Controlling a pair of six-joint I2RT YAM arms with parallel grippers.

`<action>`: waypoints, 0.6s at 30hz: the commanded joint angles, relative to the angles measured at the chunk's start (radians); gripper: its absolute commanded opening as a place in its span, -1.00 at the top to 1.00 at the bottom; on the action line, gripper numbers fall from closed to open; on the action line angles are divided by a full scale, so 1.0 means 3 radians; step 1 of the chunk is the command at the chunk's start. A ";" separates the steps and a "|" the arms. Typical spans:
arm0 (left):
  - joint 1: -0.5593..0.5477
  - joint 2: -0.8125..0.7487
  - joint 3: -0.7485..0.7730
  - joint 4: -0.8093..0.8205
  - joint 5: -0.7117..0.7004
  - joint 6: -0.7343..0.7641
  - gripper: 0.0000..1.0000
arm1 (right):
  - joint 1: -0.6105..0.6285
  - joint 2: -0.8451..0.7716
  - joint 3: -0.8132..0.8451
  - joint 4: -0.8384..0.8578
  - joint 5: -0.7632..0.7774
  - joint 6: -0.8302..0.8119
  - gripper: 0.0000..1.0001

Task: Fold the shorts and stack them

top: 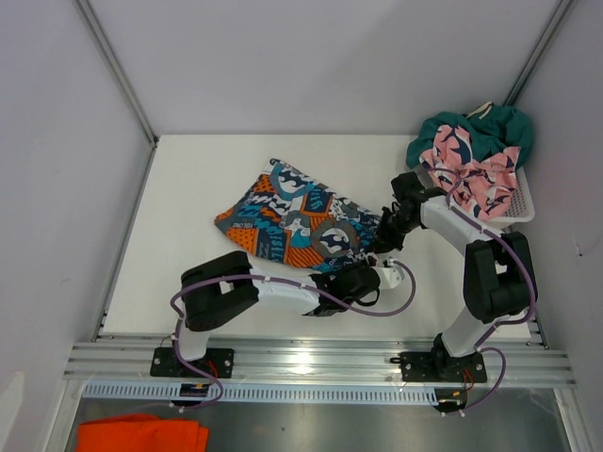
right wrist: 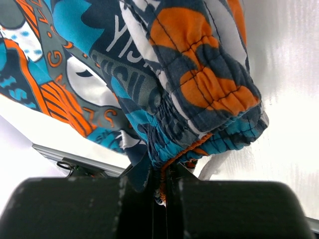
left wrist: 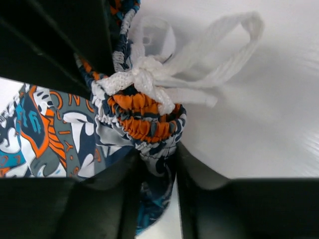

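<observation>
The blue, orange and white graphic print shorts point(top: 292, 221) lie spread on the white table, their waistband end towards the arms. My right gripper point(top: 384, 240) is shut on the gathered elastic waistband point(right wrist: 199, 129), which is pinched between its jaws point(right wrist: 164, 172). My left gripper point(top: 363, 280) sits at the waistband front by the white drawstring bow point(left wrist: 199, 55). Its jaws point(left wrist: 158, 164) straddle a fold of the printed fabric point(left wrist: 144, 114), and a narrow gap shows beside one finger. The pink shark shorts point(top: 476, 174) and the teal shorts point(top: 471, 132) are heaped at the back right.
A white mesh basket point(top: 523, 202) holds the pink and teal heap against the right wall. Walls enclose the table on three sides, and a metal rail point(top: 311, 358) runs along the near edge. An orange cloth point(top: 141, 435) lies below the rail at the bottom left.
</observation>
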 commanded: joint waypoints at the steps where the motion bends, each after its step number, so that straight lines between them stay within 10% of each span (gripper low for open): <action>1: -0.0013 0.0172 0.0141 0.0112 -0.0237 0.0064 0.38 | -0.0037 -0.0068 0.0075 -0.0092 -0.0150 -0.0100 0.94; 8: 0.0018 0.0188 0.0136 0.0317 -0.0304 0.0079 1.00 | -0.0077 -0.0160 -0.0073 0.0030 -0.0237 -0.0085 0.83; 18: 0.0472 -0.0322 -0.0191 0.0379 0.0355 -0.0544 1.00 | -0.0221 -0.0569 -0.0380 0.0398 -0.0232 -0.0044 -0.42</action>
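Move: The bunched waistband corner of the shorts lies almost in the left hand's half-open fingers, about 1 cm ahead and 1 cm below, level sideways. The drawstring bow is some 2 cm ahead and 3 cm right of that hand. The body of the shorts spreads some 9 cm ahead and 16 cm left, about 3 cm lower. The right hand still holds the same waistband bunch right between its pads. The waistband bunch passes from one grip to the other: the left hand eases about 1 cm forward while its fingers shut and pinch it, then shifts a little farther forward and left. Once it is pinched, the right fingers open wide, let go, and the right hand rises and draws to its right, about 1 cm each. ##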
